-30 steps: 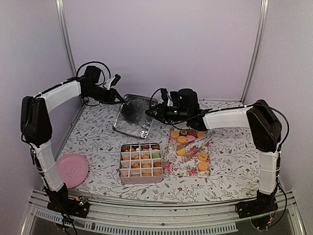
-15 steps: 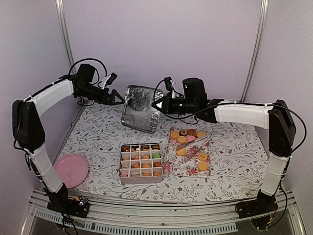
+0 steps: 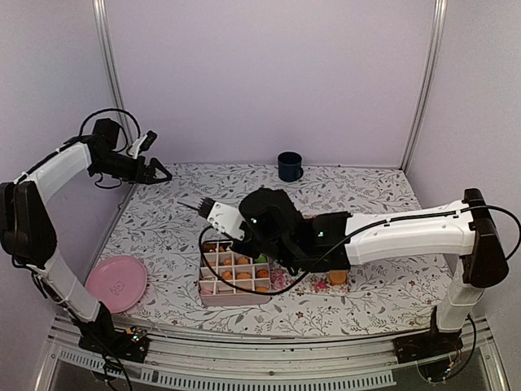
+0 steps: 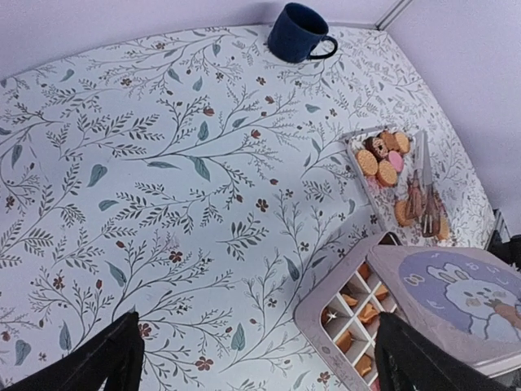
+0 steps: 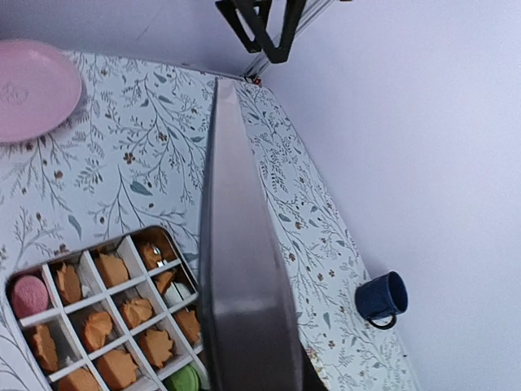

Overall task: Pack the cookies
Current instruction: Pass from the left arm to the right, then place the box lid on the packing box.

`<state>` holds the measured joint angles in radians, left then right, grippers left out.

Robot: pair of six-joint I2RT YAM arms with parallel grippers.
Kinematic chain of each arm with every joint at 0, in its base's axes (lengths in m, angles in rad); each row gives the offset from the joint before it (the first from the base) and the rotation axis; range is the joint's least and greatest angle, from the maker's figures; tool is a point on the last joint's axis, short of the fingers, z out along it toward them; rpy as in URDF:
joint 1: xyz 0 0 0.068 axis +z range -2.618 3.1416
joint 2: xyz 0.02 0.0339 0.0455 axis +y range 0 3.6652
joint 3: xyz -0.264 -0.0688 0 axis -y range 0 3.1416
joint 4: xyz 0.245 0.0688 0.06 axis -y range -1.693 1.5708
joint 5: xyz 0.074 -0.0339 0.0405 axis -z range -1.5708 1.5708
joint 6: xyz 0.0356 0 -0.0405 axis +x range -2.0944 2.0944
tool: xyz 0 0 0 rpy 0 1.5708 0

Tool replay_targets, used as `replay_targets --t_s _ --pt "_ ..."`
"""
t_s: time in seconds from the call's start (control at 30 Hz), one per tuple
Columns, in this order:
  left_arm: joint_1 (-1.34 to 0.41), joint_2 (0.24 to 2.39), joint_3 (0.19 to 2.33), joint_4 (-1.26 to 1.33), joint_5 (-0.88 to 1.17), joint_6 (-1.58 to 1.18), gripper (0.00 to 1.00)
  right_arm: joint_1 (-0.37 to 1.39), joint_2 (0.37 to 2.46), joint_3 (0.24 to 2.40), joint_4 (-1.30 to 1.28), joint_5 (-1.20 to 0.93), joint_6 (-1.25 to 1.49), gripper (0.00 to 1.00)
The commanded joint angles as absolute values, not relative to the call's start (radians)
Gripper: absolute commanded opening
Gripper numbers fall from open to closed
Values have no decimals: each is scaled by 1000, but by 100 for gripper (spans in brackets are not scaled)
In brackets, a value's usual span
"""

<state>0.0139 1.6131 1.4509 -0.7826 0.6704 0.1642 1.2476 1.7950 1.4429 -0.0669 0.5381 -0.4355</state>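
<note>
The cookies (image 5: 98, 326), mostly orange with one pink and one green, fill the cells of a divided tin (image 3: 203, 281). More cookies (image 4: 376, 159) lie on a floral tray (image 4: 352, 143) beside the tin. My right gripper (image 3: 242, 226) is shut on the tin's lid (image 3: 218, 215) and holds it tilted just above the tin's back edge. In the right wrist view the lid (image 5: 244, 269) shows edge-on and hides the fingers. In the left wrist view the lid (image 4: 464, 293) shows a rabbit picture. My left gripper (image 3: 155, 171) hangs open and empty at the far left, well away from the tin.
A blue mug (image 3: 287, 165) stands at the back by the wall. A pink plate (image 3: 116, 283) lies at the front left. Metal tongs (image 4: 423, 191) rest on the tray. My right arm stretches across the tray and hides most of it in the top view.
My left gripper opened, let go of the lid and drew back to the left. My right arm carried the lid from the back of the table forward over the tin.
</note>
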Motion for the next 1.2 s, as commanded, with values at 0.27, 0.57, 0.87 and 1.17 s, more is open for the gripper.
replay_targets --t_s 0.27,0.57,0.87,1.17 --pt "-6 1574 1359 -787 673 239 99 1384 1903 1310 32 871 -879 2" --pt "-102 1589 1330 -773 624 259 99 1460 1933 1308 -108 821 -766 16" --pt "-211 1643 1327 -782 604 300 99 1492 1927 1357 -242 733 -621 49" --pt "-257 1707 1367 -795 608 334 99 1491 1869 1333 -337 541 -452 69"
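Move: The right hand holds the rabbit lid, tilted, above the divided cookie box. The box's middle is some 20 cm below the hand, about 1 cm ahead and 3 cm to its right. The cookie tray lies about 7 cm ahead and 24 cm to the right, the pink plate level with the hand and some 27 cm to the left. From the empty left hand the box is about 14 cm back, 18 cm right and 19 cm lower. The right fingers, still pinching the lid, bring it down onto the box, dropping about 9 cm while the wrist rolls some 35 degrees, left side down, to level it. They then open and let go as the hand draws back some 7 cm and sinks another 5. The open left hand moves right about 9 cm, sinking and easing back towards the box. ##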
